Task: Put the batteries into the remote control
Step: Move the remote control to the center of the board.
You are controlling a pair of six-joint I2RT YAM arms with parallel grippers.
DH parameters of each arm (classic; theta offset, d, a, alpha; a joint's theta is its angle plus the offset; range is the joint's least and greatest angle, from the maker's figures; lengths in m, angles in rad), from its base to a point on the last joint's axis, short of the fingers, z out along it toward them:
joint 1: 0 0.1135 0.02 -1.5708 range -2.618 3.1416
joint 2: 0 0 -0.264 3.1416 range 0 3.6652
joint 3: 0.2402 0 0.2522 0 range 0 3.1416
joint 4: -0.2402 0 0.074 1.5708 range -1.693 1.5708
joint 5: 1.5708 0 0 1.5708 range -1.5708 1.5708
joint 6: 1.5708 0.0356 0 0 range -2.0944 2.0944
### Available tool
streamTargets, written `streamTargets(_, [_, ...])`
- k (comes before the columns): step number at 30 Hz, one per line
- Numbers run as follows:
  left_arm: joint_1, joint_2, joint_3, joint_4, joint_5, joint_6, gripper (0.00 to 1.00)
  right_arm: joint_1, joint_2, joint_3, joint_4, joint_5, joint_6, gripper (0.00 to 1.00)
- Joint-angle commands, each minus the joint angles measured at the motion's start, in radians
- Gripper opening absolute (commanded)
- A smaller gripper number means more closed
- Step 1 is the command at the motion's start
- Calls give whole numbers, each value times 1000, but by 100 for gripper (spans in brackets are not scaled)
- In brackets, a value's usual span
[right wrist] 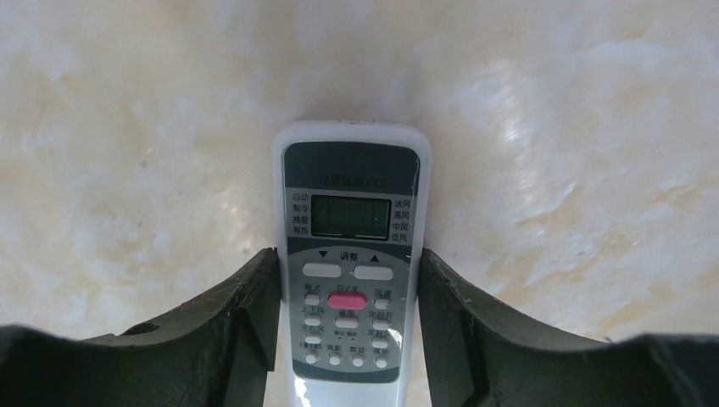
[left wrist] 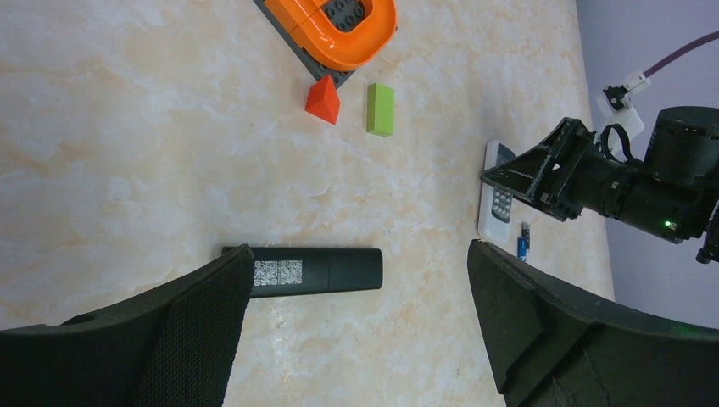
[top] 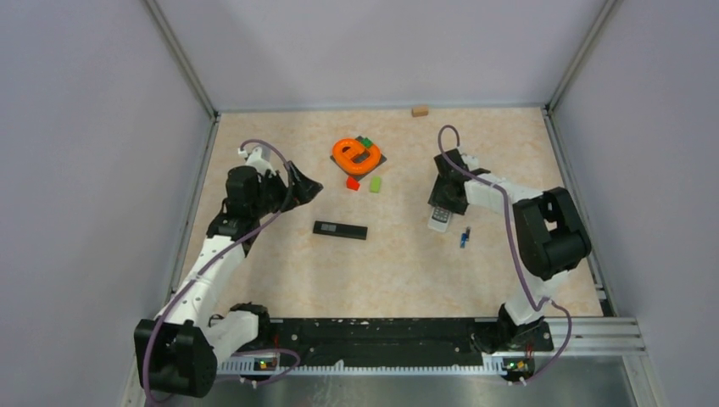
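Note:
A white remote control point(right wrist: 352, 220) lies face up on the table, buttons and screen showing. My right gripper point(right wrist: 348, 263) straddles its upper half, both fingers pressed against its sides. The top view shows that gripper point(top: 441, 208) low over the remote control point(top: 439, 215). A small blue battery point(top: 465, 238) lies just right of it, seen also as a battery point(left wrist: 523, 244) in the left wrist view. My left gripper point(left wrist: 356, 248) hangs open above a slim black bar point(left wrist: 314, 271) with a QR label, holding nothing.
An orange curved track on a grey plate point(top: 356, 154) sits at centre back, with a red block point(top: 352, 181) and a green block point(top: 375, 183) in front. A tan block point(top: 420, 110) lies by the back wall. The black bar point(top: 340, 230) lies mid-table.

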Motion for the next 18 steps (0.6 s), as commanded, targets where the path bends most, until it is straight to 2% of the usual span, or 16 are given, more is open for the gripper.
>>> streamTargets(1, [-60, 58, 8, 44, 0, -23, 99, 136, -10, 37, -29, -34, 58, 39])
streamTargets(6, [-185, 152, 39, 39, -111, -46, 99, 243, -38, -11, -31, -18, 165, 42])
streamTargets(8, [-239, 203, 59, 40, -155, -59, 99, 247, -44, -28, -21, -23, 173, 48])
streamTargets(13, [-352, 336, 108, 90, -205, -85, 99, 232, -114, -32, -22, 8, 135, 74])
streamTargets(15, [-386, 382, 130, 112, -221, -79, 99, 206, -173, -42, -4, -6, 115, 78])
streamTargets(18, [-431, 464, 194, 125, -235, -61, 99, 158, -256, -57, -16, -20, 101, 78])
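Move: The right hand already grips the remote control around its middle, flat on the board. The open spot it is bound for lies roughly 9 cm left and 5 cm back. From this hand the green block is about 20 cm left and 7 cm ahead, the two batteries 7 cm right and 8 cm back. From the wide-open left hand the remote is some 34 cm right, 4 cm ahead and 18 cm below; the black box is 4 cm right, 2 cm back and 18 cm below. Still pinching the remote by its sides, the right hand drags it level across the board, about 9 cm left and 5 cm back, turning some 10 degrees counter-clockwise, then opens, lets go and lifts off about 2 cm, easing slightly right. The empty left hand meanwhile sweeps about 11 cm right and 9 cm down towards the remote, tipping downward, fingers still wide open. ##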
